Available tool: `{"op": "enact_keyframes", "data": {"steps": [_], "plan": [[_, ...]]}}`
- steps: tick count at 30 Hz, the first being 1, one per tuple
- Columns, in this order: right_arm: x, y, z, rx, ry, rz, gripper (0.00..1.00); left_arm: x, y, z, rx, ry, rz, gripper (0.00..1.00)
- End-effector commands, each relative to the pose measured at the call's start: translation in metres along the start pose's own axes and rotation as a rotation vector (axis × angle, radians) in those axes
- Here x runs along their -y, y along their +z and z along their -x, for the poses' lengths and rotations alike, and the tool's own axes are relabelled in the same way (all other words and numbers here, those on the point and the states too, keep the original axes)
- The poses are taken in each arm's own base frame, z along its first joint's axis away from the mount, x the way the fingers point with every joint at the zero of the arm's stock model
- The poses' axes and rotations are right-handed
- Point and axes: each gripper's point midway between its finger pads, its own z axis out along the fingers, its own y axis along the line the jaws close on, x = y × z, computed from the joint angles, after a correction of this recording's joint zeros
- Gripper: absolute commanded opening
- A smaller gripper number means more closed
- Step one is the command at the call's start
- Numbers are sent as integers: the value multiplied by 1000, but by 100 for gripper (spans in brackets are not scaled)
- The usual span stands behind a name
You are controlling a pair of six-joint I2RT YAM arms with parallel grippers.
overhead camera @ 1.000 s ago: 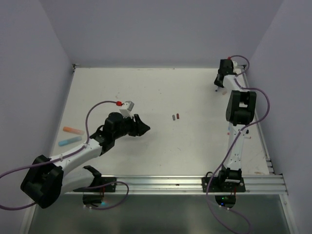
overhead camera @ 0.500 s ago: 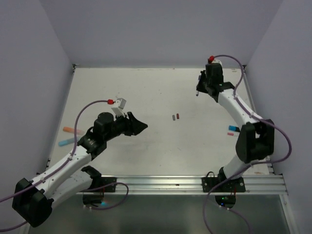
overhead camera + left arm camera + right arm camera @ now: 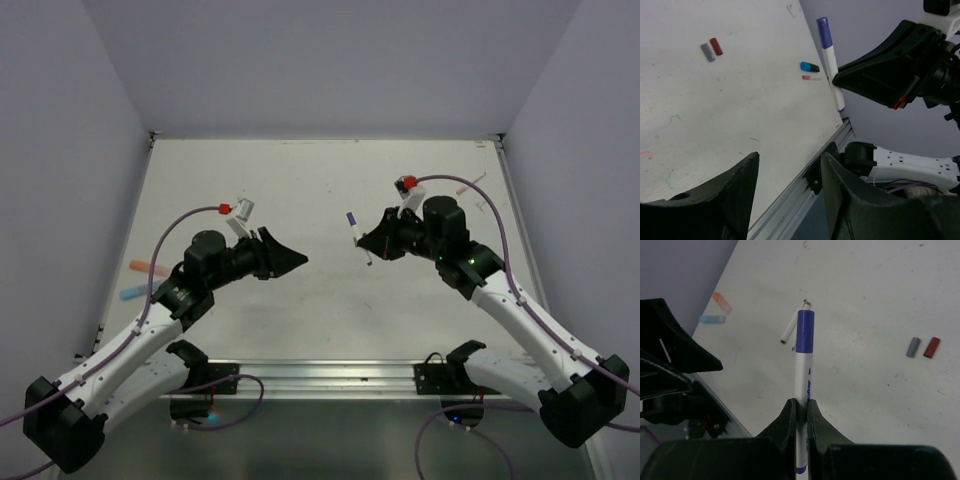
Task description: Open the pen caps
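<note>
My right gripper (image 3: 368,246) (image 3: 801,412) is shut on the white barrel of a pen (image 3: 803,377), held above the middle of the table. Its purple pen cap (image 3: 805,331) (image 3: 351,218) (image 3: 823,29) is on the free end, pointing toward the far side of the table. My left gripper (image 3: 288,256) (image 3: 789,172) stands open and empty a short way left of that pen, not touching it. A loose grey cap (image 3: 913,346) (image 3: 707,52) and a dark red cap (image 3: 931,347) (image 3: 716,46) lie side by side on the table.
An orange marker (image 3: 150,267) (image 3: 721,301) and a pale blue one (image 3: 135,292) (image 3: 712,319) lie at the table's left edge. A thin white pen (image 3: 790,330) lies below the left gripper. A blue-and-black marker (image 3: 809,66) lies by the right edge, next to a small pink piece (image 3: 812,77).
The right arm has swung from the far right corner to the table's middle, carrying the pen toward the left gripper. The left arm has risen, with only a small shift sideways.
</note>
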Motion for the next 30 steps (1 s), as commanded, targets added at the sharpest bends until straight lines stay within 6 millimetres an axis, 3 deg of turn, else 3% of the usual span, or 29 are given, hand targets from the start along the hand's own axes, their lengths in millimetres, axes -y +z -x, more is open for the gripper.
{"op": "enact_keyframes", "data": {"steps": [1,4,5,7,15,21,30], "plan": [[-25,-9,-16,-35,7,124,0,28,1,3,7,-54,-155,56],[-19,-7,-24,-17,75,105,0,32,4,-2,-3,-84,-207,56],[-21,-8,-17,33,85,117,0,28,5,-7,-12,-106,-209,55],[-17,-3,-20,58,135,113,0,37,6,-8,0,-90,-271,56],[-34,9,-7,131,289,215,0,45,33,-35,-55,-51,-315,56],[-40,8,-2,167,348,245,0,49,54,-41,-65,-62,-313,54],[-43,7,-6,161,369,258,0,73,74,-38,-68,-56,-368,53]]}}
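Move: The blue pen is already held near its middle by the right fingers; that middle lies about 15 cm to the left hand's right and 4 cm ahead, roughly level. On the table some 22 cm below, the loose red and grey caps lie about 16 cm ahead and 17 cm right of the left hand, the two opened pens about 11 cm ahead and 9 cm left. From the right hand, the left gripper is about 15 cm left and 4 cm back. No new touch can be made out: the left hand heads right about 10 cm for the pen's uncapped lower end, fingers still half open, first dipping and drawing back slightly, turning some 15 degrees clockwise. The right hand keeps its pinch, dips back and down about 3 cm, then rises again while bringing the pen 3–4 cm left, its fingertips tilting up as it rolls about 25 degrees. ##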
